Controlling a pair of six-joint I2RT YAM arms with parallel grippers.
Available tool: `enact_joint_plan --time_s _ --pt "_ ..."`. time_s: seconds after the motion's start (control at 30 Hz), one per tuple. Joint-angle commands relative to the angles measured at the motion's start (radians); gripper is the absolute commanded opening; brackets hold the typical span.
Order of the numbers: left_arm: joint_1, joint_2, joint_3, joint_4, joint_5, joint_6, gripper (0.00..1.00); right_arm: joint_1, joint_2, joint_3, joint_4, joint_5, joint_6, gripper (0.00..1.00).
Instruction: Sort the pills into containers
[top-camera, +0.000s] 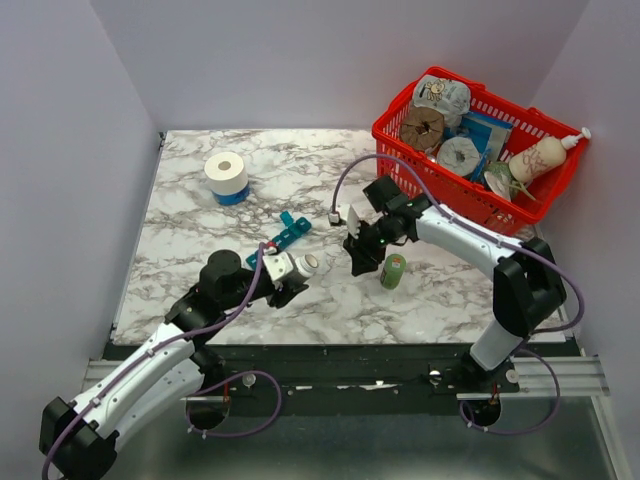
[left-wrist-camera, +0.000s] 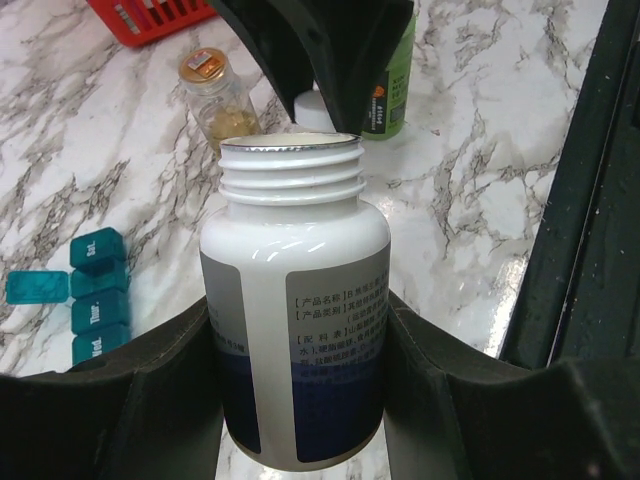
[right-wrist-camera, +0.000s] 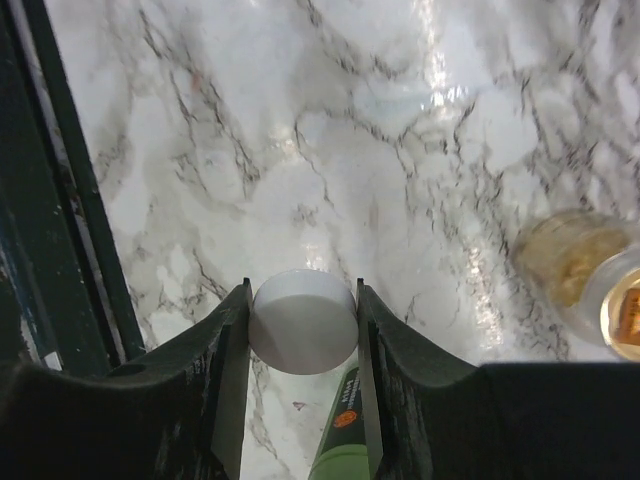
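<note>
My left gripper (top-camera: 287, 268) (left-wrist-camera: 297, 310) is shut on a white pill bottle (left-wrist-camera: 295, 300) with a blue-and-grey label. The bottle is uncapped and its open mouth points toward the right arm. My right gripper (top-camera: 359, 252) (right-wrist-camera: 303, 300) is shut on the bottle's round white cap (right-wrist-camera: 303, 322), held above the marble table (top-camera: 200, 230). The teal pill organiser (top-camera: 285, 237) (left-wrist-camera: 95, 295) lies on the table just beyond the left gripper, with one lid (left-wrist-camera: 35, 287) flipped open. No loose pills show.
A green bottle (top-camera: 393, 271) (right-wrist-camera: 345, 435) stands beside the right gripper. A small glass vial (left-wrist-camera: 215, 95) (right-wrist-camera: 575, 265) with yellowish contents stands nearby. A red wire basket (top-camera: 395, 135) full of items sits at the back right. A white tape roll (top-camera: 226, 175) sits at the back left.
</note>
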Motion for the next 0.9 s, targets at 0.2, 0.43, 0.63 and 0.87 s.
enact_joint_plan --time_s 0.2,0.43,0.63,0.87 --pt "0.01 0.025 -0.022 0.02 -0.041 0.046 0.0 0.029 0.168 -0.067 0.167 0.244 0.067 0.37" --pt "0.04 0.063 -0.019 0.029 0.0 0.0 0.0 0.029 0.143 -0.061 0.141 0.174 0.043 0.65" --pt "0.157 0.143 0.004 0.075 0.119 -0.069 0.0 0.029 0.038 -0.042 0.093 0.09 0.012 1.0" --pt "0.284 0.286 0.116 0.002 0.201 -0.208 0.0 -0.001 -0.102 -0.016 0.073 0.039 -0.004 1.0"
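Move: The right hand, holding the white cap, is bound for a bare patch of table roughly 9 cm below it, 2 cm ahead and 2 cm to its right. From that hand the green bottle stands about 9 cm right and 1 cm ahead, the brown pill bottle some 10 cm ahead and 2 cm left. The left hand, holding the open white bottle, has the teal pill box's middle about 13 cm ahead, 4 cm left and 14 cm below. Down goes the right hand about 8 cm, easing slightly forward and right as its fingers tip steeper, to set the cap on the marble between the green and brown bottles; there the fingers spread wide, let go, and lift nearly straight back up. Meanwhile the left hand keeps its grip on the open white bottle and brings it forward, down and left, some 7 cm in all, towards the pill box, dipping and turning counter-clockwise, mostly late on. ##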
